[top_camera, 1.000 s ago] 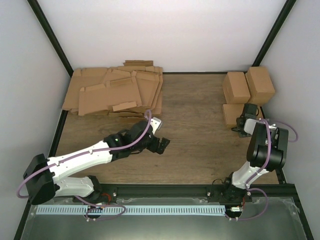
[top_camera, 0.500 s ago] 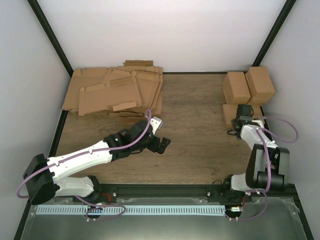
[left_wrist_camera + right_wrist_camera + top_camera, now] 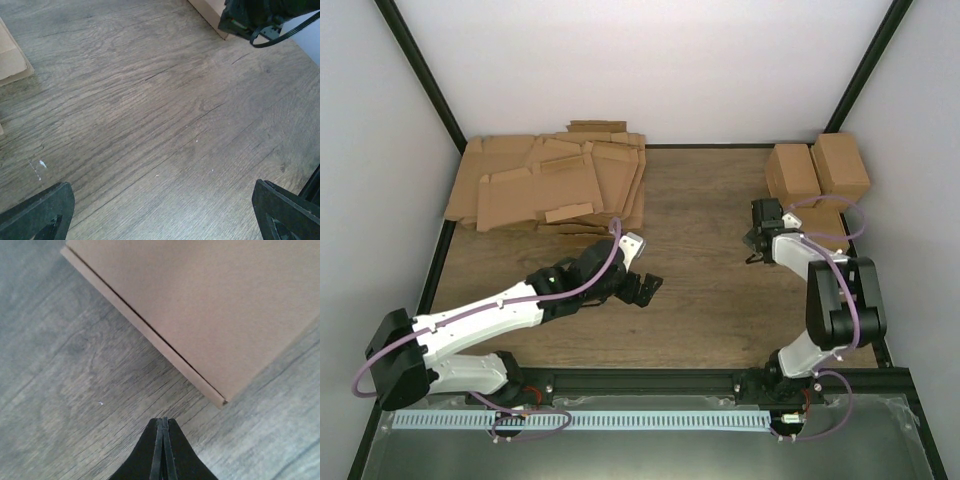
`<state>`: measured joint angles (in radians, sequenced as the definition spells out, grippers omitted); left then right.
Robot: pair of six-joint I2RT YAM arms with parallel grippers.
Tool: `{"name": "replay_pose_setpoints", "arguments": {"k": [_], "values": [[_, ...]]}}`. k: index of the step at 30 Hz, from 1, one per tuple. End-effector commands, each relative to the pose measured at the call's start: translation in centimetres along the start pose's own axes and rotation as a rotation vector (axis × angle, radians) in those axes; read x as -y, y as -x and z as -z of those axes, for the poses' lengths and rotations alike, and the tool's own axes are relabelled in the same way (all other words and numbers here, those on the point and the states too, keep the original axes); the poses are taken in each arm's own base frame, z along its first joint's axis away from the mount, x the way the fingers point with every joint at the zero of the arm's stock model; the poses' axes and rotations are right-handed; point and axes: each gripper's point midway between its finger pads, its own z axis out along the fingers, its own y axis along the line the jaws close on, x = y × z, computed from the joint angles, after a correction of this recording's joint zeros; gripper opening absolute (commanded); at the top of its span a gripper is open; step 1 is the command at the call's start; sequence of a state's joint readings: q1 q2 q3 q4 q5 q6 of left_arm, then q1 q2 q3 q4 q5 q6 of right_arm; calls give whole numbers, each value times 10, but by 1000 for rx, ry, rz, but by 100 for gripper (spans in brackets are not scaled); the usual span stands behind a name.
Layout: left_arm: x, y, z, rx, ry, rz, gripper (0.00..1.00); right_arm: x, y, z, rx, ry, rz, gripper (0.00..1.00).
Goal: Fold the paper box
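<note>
The paper box [image 3: 832,226] is a low brown carton at the right of the table, in front of two taller cartons and partly hidden by my right arm and its cable. The right wrist view shows its flat top and lid seam [image 3: 200,305]. My right gripper [image 3: 756,246] hangs just left of the box, shut on nothing, its fingertips [image 3: 162,423] pressed together a little short of the box's corner. My left gripper [image 3: 642,288] is open over bare wood at mid-table, its fingers [image 3: 37,212] wide apart and nothing between them. A corner of the box [image 3: 210,11] shows far off in the left wrist view.
Two blocky brown cartons [image 3: 792,172] [image 3: 841,166] stand at the back right. A pile of flat die-cut cardboard sheets [image 3: 552,185] fills the back left; its edge [image 3: 12,57] shows in the left wrist view. Black frame posts rise at the back corners.
My right arm has swung left, carrying its shut gripper from in front of the box to the box's left side. The left arm has not moved.
</note>
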<state>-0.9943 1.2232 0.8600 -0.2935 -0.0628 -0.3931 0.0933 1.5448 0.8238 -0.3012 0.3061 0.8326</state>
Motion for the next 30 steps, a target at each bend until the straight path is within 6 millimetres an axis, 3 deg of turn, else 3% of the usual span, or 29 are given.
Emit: {"name": "replay_pose_setpoints", "arguments": {"k": [1, 13, 20, 30], "values": [[0, 6, 5, 28, -4, 15, 100, -21, 7, -10, 14, 40, 114, 1], [1, 6, 1, 21, -10, 15, 100, -29, 19, -41, 26, -48, 219, 1], [-2, 7, 5, 26, 7, 11, 100, -9, 28, -60, -42, -49, 119, 1], [1, 7, -2, 14, 1, 12, 100, 3, 42, -66, -47, -44, 87, 1]]}}
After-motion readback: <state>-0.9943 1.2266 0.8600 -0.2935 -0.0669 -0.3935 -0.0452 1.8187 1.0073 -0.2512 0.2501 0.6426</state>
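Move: The folded box that lies nearest has its middle about 12 cm to the right of the right hand, some 4 cm farther out and 4 cm lower; its left side is only a few centimetres from the fingertips. Beyond it, the rear left box is around 9 cm right and 16 cm ahead of this hand, and the rear right box about 20 cm right and 17 cm ahead. From the idle left hand the near box lies roughly 41 cm right, 19 cm ahead and 16 cm below. The right hand's shut fingertips end up against the left side of the near box, pushing it to the right. To get there the hand first sinks about 3 cm beside the box, runs some 5 cm forward along that side, then swings right by about 4 cm into it, fingers still closed and pointing steeply down. ##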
